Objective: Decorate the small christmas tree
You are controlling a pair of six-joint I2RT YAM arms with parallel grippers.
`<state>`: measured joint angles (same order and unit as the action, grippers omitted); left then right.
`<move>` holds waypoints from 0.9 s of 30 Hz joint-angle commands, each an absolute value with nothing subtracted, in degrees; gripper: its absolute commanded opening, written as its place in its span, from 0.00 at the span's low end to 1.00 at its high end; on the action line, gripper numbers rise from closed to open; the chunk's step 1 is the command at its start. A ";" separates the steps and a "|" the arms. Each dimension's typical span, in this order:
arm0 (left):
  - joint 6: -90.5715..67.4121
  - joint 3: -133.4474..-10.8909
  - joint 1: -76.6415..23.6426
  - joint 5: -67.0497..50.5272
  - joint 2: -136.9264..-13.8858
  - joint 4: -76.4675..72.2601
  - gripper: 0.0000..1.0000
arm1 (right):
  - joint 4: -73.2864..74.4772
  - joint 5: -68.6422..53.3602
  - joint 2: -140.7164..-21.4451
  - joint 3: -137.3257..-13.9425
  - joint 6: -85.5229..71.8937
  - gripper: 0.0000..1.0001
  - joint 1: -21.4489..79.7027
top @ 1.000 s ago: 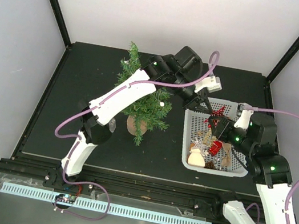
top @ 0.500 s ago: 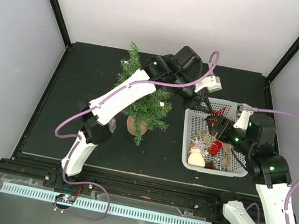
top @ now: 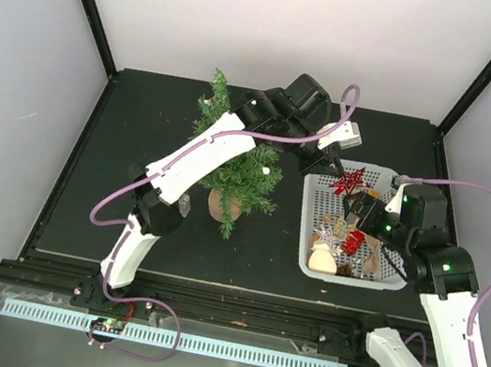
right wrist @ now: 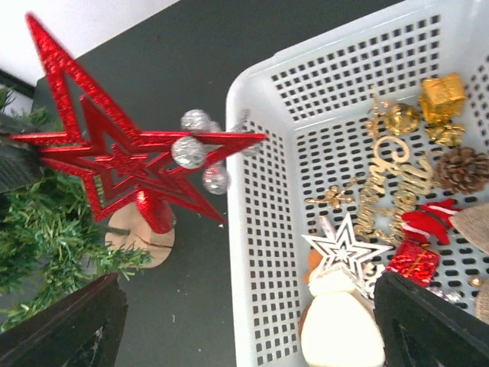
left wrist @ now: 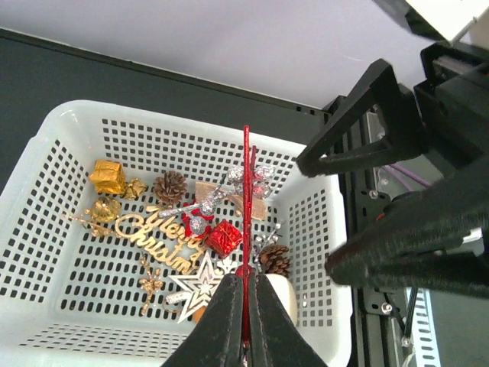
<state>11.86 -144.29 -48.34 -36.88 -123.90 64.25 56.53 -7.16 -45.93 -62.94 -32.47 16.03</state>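
The small christmas tree (top: 231, 157) stands left of the white basket (top: 303, 251) on its tan base (top: 222, 206). My left gripper (top: 333, 164) is shut on a glittery red star (top: 351, 180), held above the basket's far left corner. In the left wrist view the star (left wrist: 246, 191) shows edge-on, clamped between the jaws of that gripper (left wrist: 246, 306). My right gripper (top: 360, 208) stands open just in front and to the right of the star, over the basket. Its view shows the star (right wrist: 114, 153) flat-on beside the tree (right wrist: 38, 222), with nothing between the jaws of that gripper (right wrist: 252, 325).
The basket (left wrist: 46, 145) holds several ornaments: a white star (right wrist: 344, 248), a gold "Merry Christmas" sign (left wrist: 157, 237), a red gift box (left wrist: 224, 237), pine cones (left wrist: 170, 186) and a gold box (left wrist: 107, 176). Silver beads (right wrist: 199, 149) sit by the red star's point. Dark posts frame the table.
My right gripper has opened wide and let go of the red star. The left gripper, shut on the star, has carried it slightly up and away from the right gripper.
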 commanded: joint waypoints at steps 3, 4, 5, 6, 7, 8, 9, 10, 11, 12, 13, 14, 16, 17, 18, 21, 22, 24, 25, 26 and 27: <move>14.89 -146.18 -47.64 -37.77 -123.12 66.88 0.02 | 57.76 2.01 -39.42 -67.58 -36.20 0.84 16.22; 15.32 -145.90 -47.71 -38.09 -123.00 67.29 0.02 | 57.47 2.13 -39.18 -68.52 -36.14 0.81 16.18; 15.49 -145.57 -47.70 -38.06 -122.91 67.55 0.02 | 57.59 1.51 -39.69 -69.23 -35.83 0.79 16.22; 15.72 -145.22 -47.66 -37.91 -122.80 67.65 0.02 | 57.96 0.43 -40.70 -69.86 -35.37 0.76 16.18; 16.02 -145.12 -47.73 -37.94 -122.68 67.94 0.02 | 58.33 -0.40 -41.79 -70.29 -35.15 0.72 16.17; 16.38 -145.12 -47.72 -38.31 -122.63 68.30 0.01 | 58.53 -1.07 -42.62 -70.42 -35.08 0.69 16.17; 16.80 -145.07 -47.72 -38.66 -122.47 68.61 0.02 | 57.82 -2.05 -42.94 -70.06 -34.96 0.65 16.17; 17.25 -145.10 -47.77 -38.91 -122.24 68.97 0.01 | 56.70 -2.99 -42.93 -69.48 -34.75 0.62 16.16; 17.63 -145.08 -47.81 -39.14 -122.03 69.25 0.02 | 55.66 -3.49 -42.77 -68.91 -34.84 0.60 16.17; 17.81 -145.10 -47.88 -39.29 -121.70 69.48 0.02 | 54.59 -3.89 -42.81 -68.45 -34.89 0.58 16.18; 17.92 -145.11 -47.82 -39.46 -121.54 69.68 0.02 | 53.93 -4.69 -42.98 -67.96 -34.85 0.56 16.20; 18.19 -145.06 -47.84 -39.78 -121.28 69.87 0.01 | 53.31 -6.18 -43.24 -67.68 -34.59 0.54 16.17; 18.65 -145.02 -47.87 -40.35 -120.74 70.27 0.02 | 52.15 -9.06 -43.36 -67.16 -34.46 0.50 16.17; 18.76 -144.93 -47.83 -40.15 -120.50 70.31 0.02 | 51.21 -10.37 -43.09 -66.70 -34.34 0.48 16.17; 18.89 -144.89 -47.85 -39.77 -120.16 70.36 0.01 | 50.49 -11.67 -42.92 -66.41 -34.24 0.47 16.17; 20.01 -144.82 -47.94 -37.30 -118.73 70.52 0.02 | 50.14 -13.10 -42.61 -66.89 -34.56 0.48 16.17; 20.94 -144.84 -47.97 -36.25 -118.27 70.80 0.02 | 49.87 -13.99 -42.57 -67.08 -34.50 0.49 16.18; 23.43 -144.82 -48.44 -34.10 -117.16 72.12 0.02 | 49.45 -17.60 -43.16 -67.61 -33.86 0.49 16.17; 24.57 -144.81 -48.73 -32.87 -116.63 73.28 0.02 | 49.73 -19.36 -43.88 -68.09 -33.59 0.49 16.18; 25.79 -144.84 -49.04 -32.19 -116.22 74.39 0.01 | 50.05 -21.40 -44.73 -68.40 -33.00 0.49 16.17; 26.82 -144.82 -49.24 -31.60 -115.79 75.44 0.02 | 50.88 -22.73 -45.80 -68.95 -31.96 0.49 16.17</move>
<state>21.12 -144.16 -48.14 -35.51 -119.94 70.70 51.77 -14.61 -43.51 -66.89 -34.54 16.03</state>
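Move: Gripped at the left fingertips is the red star, and the tree's top lies about 28 cm to that hand's left, some 12 cm farther out and perhaps 8 cm higher. The basket's middle is roughly 10 cm to its right, 2 cm ahead and 28 cm below. From the open right hand the star sits about 4 cm ahead, 3 cm left and 4 cm above; the basket's middle is about 5 cm ahead, 4 cm right and 23 cm below. Keeping the red star pinched in its shut fingers, the left hand eases some 3 cm left and slightly back towards the tree, dipping a little before it starts to rise. The right hand springs up about 6 cm, drawing slightly back and right, then swings left some 4 cm beside the star while its wide-open fingers close to half. ##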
